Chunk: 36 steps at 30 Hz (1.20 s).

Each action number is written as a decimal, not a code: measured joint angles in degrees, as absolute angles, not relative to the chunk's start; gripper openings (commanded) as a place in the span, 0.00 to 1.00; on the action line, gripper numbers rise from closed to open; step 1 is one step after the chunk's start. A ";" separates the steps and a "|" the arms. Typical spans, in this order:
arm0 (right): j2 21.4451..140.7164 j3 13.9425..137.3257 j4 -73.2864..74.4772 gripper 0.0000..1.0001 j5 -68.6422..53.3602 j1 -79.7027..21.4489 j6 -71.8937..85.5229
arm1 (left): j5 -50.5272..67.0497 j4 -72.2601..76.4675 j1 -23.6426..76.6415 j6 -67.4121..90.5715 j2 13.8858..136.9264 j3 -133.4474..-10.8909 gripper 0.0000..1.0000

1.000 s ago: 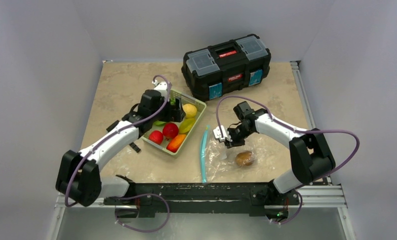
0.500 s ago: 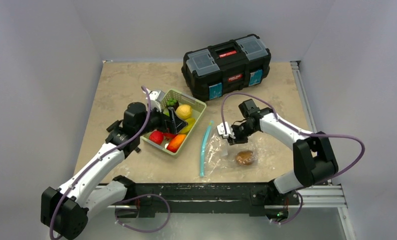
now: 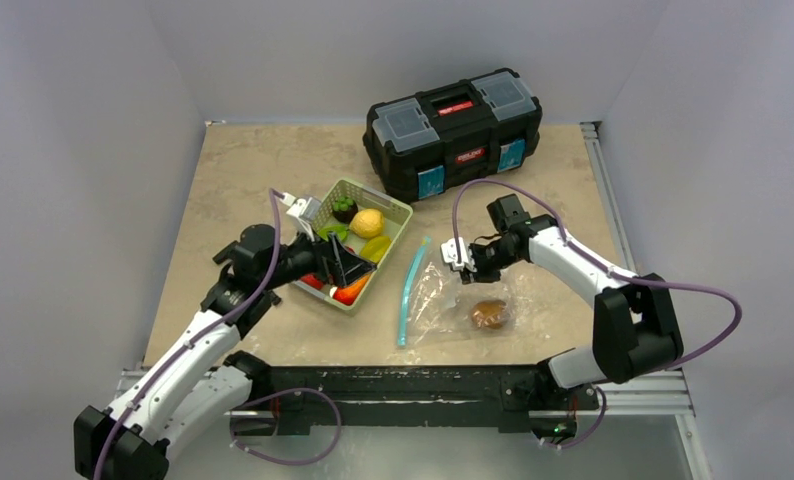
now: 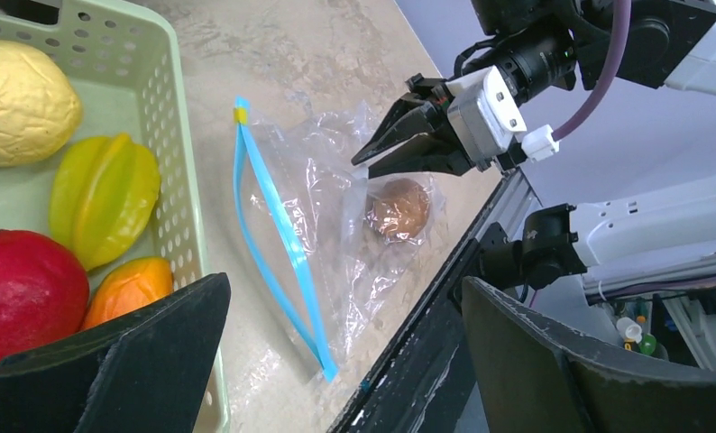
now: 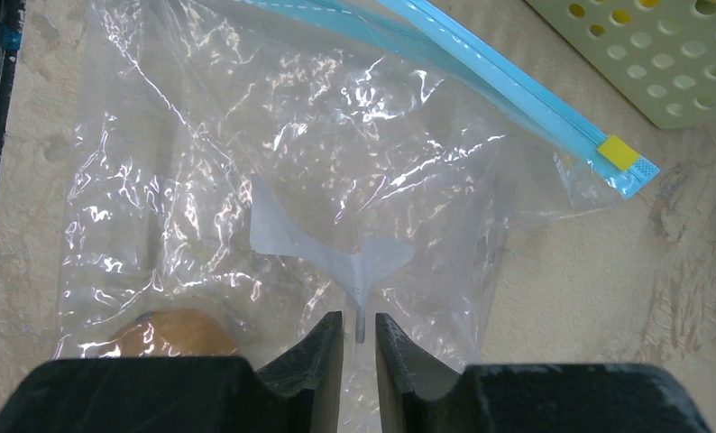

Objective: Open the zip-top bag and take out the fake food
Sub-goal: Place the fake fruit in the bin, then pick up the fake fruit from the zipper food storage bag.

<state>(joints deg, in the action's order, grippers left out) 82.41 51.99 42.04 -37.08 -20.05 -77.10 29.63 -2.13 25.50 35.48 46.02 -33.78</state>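
Note:
The zip-top bag (image 3: 443,300) lies flat on the table, its teal zip strip (image 3: 408,290) on the left side. One brown piece of fake food (image 3: 490,315) is inside it. My right gripper (image 3: 466,268) hovers just over the bag's far part. In the right wrist view its jaws (image 5: 360,325) stand a narrow gap apart around a raised fold of plastic, with daylight on both sides. More fake food fills the green basket (image 3: 397,213): a yellow lemon (image 4: 21,104), a starfruit (image 4: 102,198), a red fruit (image 4: 21,293) and an orange piece (image 4: 129,289). My left gripper (image 3: 348,270) hangs wide open and empty over the basket's near right rim.
A black toolbox (image 3: 453,125) stands at the back of the table. The basket (image 4: 179,180) sits just left of the bag's zip strip (image 4: 278,234). The table's near edge rail runs close below the bag.
My left arm has drawn back from the basket's middle toward its near right rim, still open. My right gripper has risen slightly and its jaws have parted a little.

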 measured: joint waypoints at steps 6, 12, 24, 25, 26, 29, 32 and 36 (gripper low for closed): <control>82.41 51.94 41.50 0.22 -37.06 -19.40 -76.93 | 32.03 -2.57 25.50 35.86 44.27 -31.24 1.00; 82.41 51.66 40.64 0.40 -37.01 -19.09 -76.16 | 36.82 -2.63 25.54 35.88 46.37 -29.71 1.00; 70.22 52.29 46.52 0.63 -43.07 -16.56 -76.88 | 30.68 -7.77 38.61 31.59 46.39 -28.77 1.00; 68.47 52.29 47.29 0.63 -43.05 -16.29 -76.97 | 29.36 -8.43 39.42 30.92 45.93 -28.77 1.00; 67.40 52.29 48.01 0.63 -43.05 -16.10 -77.06 | 28.64 -8.84 39.77 30.65 45.47 -28.77 1.00; 64.31 52.18 51.77 0.63 -43.00 -15.20 -77.78 | 26.22 -9.98 40.23 29.85 43.22 -28.77 1.00; 61.30 50.68 54.41 0.63 -41.74 -14.46 -78.08 | 25.06 -10.41 40.27 29.80 40.73 -28.71 1.00; 57.93 46.98 57.19 0.63 -38.04 -13.93 -77.97 | 25.02 -10.35 40.27 30.41 38.37 -28.08 1.00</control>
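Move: The brown fake food, still in the bag, lies about 8 cm back and 6 cm to the right of the right fingertips, roughly 5 cm below them; the bag's blue zip strip runs some 11 cm to their left and 3 cm back. From the left gripper the brown food is about 26 cm to the right, 10 cm back and 19 cm down. The bin's middle is about 4 cm ahead and 4 cm to the left of the left gripper, some 19 cm below it. Open the right fingers from their narrow gap to a little over half, letting go of the bag film, and lift about 7 cm; then swing back and right to hang over the brown food, starting to sink at the end. Meanwhile bring the wide-open left gripper back some 7 cm and down, away from over the bin, turning slightly clockwise and easing up a little last. ##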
